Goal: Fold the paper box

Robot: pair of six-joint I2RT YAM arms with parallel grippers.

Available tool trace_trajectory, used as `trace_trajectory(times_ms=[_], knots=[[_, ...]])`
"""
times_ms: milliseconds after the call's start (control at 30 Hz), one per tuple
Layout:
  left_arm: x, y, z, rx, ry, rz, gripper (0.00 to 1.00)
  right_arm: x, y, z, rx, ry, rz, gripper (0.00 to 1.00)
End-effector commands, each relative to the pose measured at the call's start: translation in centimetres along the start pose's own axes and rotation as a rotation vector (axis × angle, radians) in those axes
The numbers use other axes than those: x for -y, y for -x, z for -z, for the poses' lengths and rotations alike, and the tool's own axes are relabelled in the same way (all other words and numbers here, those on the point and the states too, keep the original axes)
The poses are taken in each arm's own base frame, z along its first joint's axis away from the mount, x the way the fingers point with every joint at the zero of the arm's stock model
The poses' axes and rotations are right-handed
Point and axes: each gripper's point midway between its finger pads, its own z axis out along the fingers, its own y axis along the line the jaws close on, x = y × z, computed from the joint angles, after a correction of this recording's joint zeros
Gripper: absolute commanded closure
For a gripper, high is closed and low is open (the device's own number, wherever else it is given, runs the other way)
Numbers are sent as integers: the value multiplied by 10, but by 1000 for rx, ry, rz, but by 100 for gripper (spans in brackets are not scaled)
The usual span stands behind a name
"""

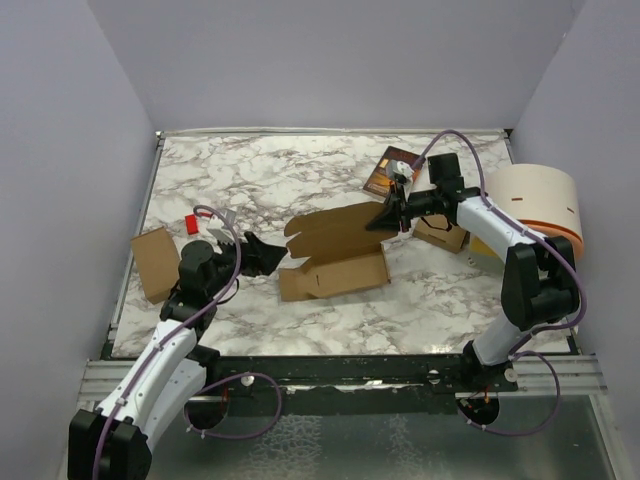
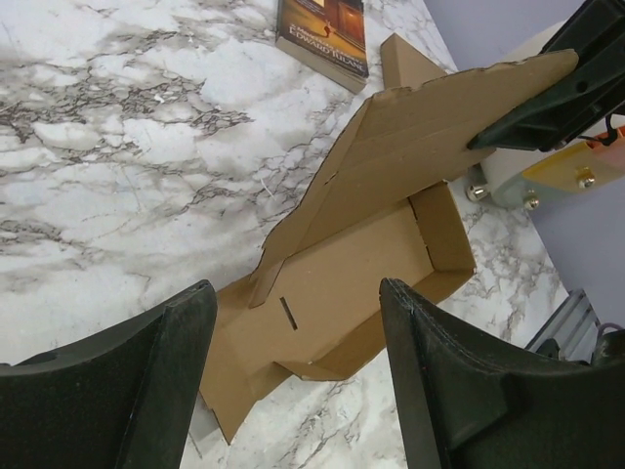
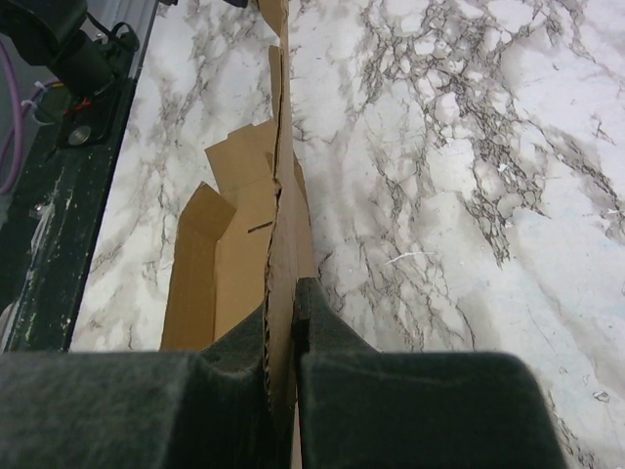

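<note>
The paper box (image 1: pixel 335 277) lies mid-table, a tan cardboard tray with its long lid flap (image 1: pixel 335 232) raised at an angle. My right gripper (image 1: pixel 385 218) is shut on the right end of that flap. In the right wrist view the flap (image 3: pixel 278 215) runs edge-on between the pressed fingers (image 3: pixel 322 332) of the right gripper (image 3: pixel 288 293). My left gripper (image 1: pixel 268 255) is open just left of the box, touching nothing. Its wrist view shows the left gripper (image 2: pixel 296 293) spread wide, with the box's slotted floor (image 2: pixel 352 283) beyond it.
A second flat cardboard piece (image 1: pixel 155 262) lies at the table's left edge, with a small red item (image 1: pixel 191 222) behind it. A dark printed booklet (image 1: pixel 390 170) and a small cardboard box (image 1: pixel 440 233) sit near the right arm. A white drum with an orange band (image 1: pixel 535 205) stands at the right edge.
</note>
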Motion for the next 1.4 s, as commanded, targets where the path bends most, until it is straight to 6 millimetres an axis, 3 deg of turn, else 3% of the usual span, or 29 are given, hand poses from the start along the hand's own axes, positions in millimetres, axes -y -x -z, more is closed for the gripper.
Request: trace_trajectory(times_ms=[0, 300, 1367], knots=[[-1, 12, 4, 100, 3, 20, 30, -5, 11, 3, 31, 9, 38, 99], [-16, -7, 1, 93, 27, 77, 29, -5, 12, 5, 34, 1, 41, 99], [-32, -36, -10, -7, 56, 126, 29, -1, 11, 9, 33, -29, 38, 99]])
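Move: The box's left end flap lies almost under the left hand, roughly 15 cm below it, 3 cm back and 2 cm to its right. The middle of the open box tray is about 12 cm to that hand's right, 2 cm back and 15 cm down; the raised lid panel's middle is some 12 cm right, 4 cm ahead and 8 cm down. From the right hand, pinching that panel, the flap is about 18 cm left, 8 cm back and 14 cm below. The left hand sinks almost straight down, about 5 cm, towards the box's left end flap, quickest at the start and slower after, its wide-open fingers tipping some 5 to 10 degrees further down and turning slightly counter-clockwise, still touching nothing. The right hand stays in place with its fingers shut on the lid panel's edge and keeps it raised over the open tray. ##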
